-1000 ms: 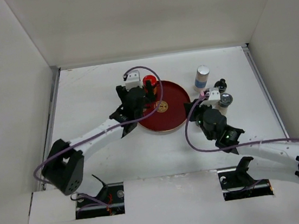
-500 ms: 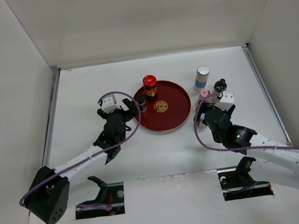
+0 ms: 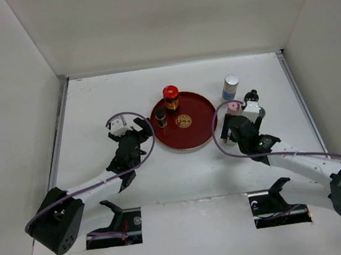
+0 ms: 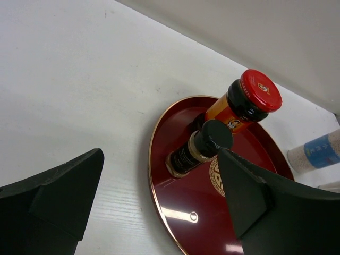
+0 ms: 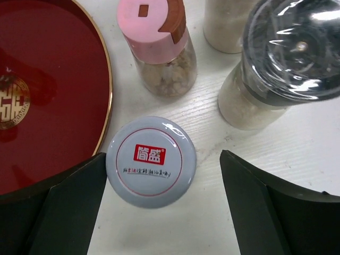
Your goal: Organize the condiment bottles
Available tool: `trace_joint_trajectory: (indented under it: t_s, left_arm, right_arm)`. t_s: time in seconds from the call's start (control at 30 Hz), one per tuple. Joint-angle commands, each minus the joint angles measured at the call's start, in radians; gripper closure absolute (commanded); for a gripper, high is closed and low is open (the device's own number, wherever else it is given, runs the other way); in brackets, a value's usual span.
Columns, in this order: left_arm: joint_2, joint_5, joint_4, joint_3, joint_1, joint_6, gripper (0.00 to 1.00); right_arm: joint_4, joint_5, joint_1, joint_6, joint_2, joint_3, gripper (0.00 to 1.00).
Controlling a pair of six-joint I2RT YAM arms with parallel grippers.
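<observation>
Two condiment bottles stand on the dark-red tray: a red-capped jar and a small black-capped bottle. My left gripper hangs open and empty just left of the tray. My right gripper is open around a grey-lidded jar; the left finger is at the lid's edge and the right finger stands well apart. Beyond it are a pink-capped shaker, a black-topped grinder and a white bottle with a blue band.
The tray's gold rim runs close to the grey-lidded jar on its left. White walls enclose the table on three sides. The pink shaker, grinder and white bottle crowd just beyond the right gripper.
My left arm has drawn back left from the tray, and the small black-capped bottle now stands there. My right gripper has opened and now straddles the grey-lidded jar.
</observation>
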Motion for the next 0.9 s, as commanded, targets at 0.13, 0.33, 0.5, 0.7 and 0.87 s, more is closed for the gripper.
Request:
trace_joint_trajectory:
  t_s: [0.13,0.33,0.5,0.7,0.87]
  left_arm:
    - [0.026,0.027,0.077,-0.005,0.018,-0.035,0.11]
    - [0.023,0.026,0.079,-0.014,0.034,-0.045,0.11]
    - [0.012,0.027,0.083,-0.031,0.060,-0.080,0.11]
    - [0.001,0.029,0.083,-0.049,0.084,-0.092,0.11]
    - [-0.006,0.029,0.083,-0.056,0.087,-0.094,0.11]
  right_arm:
    - [0.129,-0.065,-0.029,-0.061,0.082,0.052,0.23]
    - [0.115,0.073,0.026,-0.123,-0.032,0.087,0.56]
    - [0.101,0.056,0.120,-0.170,-0.038,0.216,0.54]
    - [0.302,-0.074,0.226,-0.175,0.221,0.345,0.54]
    - [0.367,-0.119,0.276,-0.199,0.440,0.501,0.54]
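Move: The white-capped bottle stands almost between the right hand's open fingers, about 1 cm ahead and 1 cm left, its middle some 3 cm lower. The pink-capped bottle is roughly 8 cm ahead and 1 cm right, the grey-capped jar about 4 cm ahead and 9 cm right. The red tray's middle lies some 17 cm left, 7 cm ahead, 7 cm below. From the left hand the white-capped bottle is about 36 cm right, 4 cm back, 8 cm below. The right fingers close on the white-capped bottle from both sides after a short dip, then keep that grip as the hand lifts it about 10 cm and swings it left some 17 cm and a little forward over the red tray, turning counter-clockwise some 20 degrees and starting to sink at the end. The open left hand eases left and down about 2 cm, away from the tray. ##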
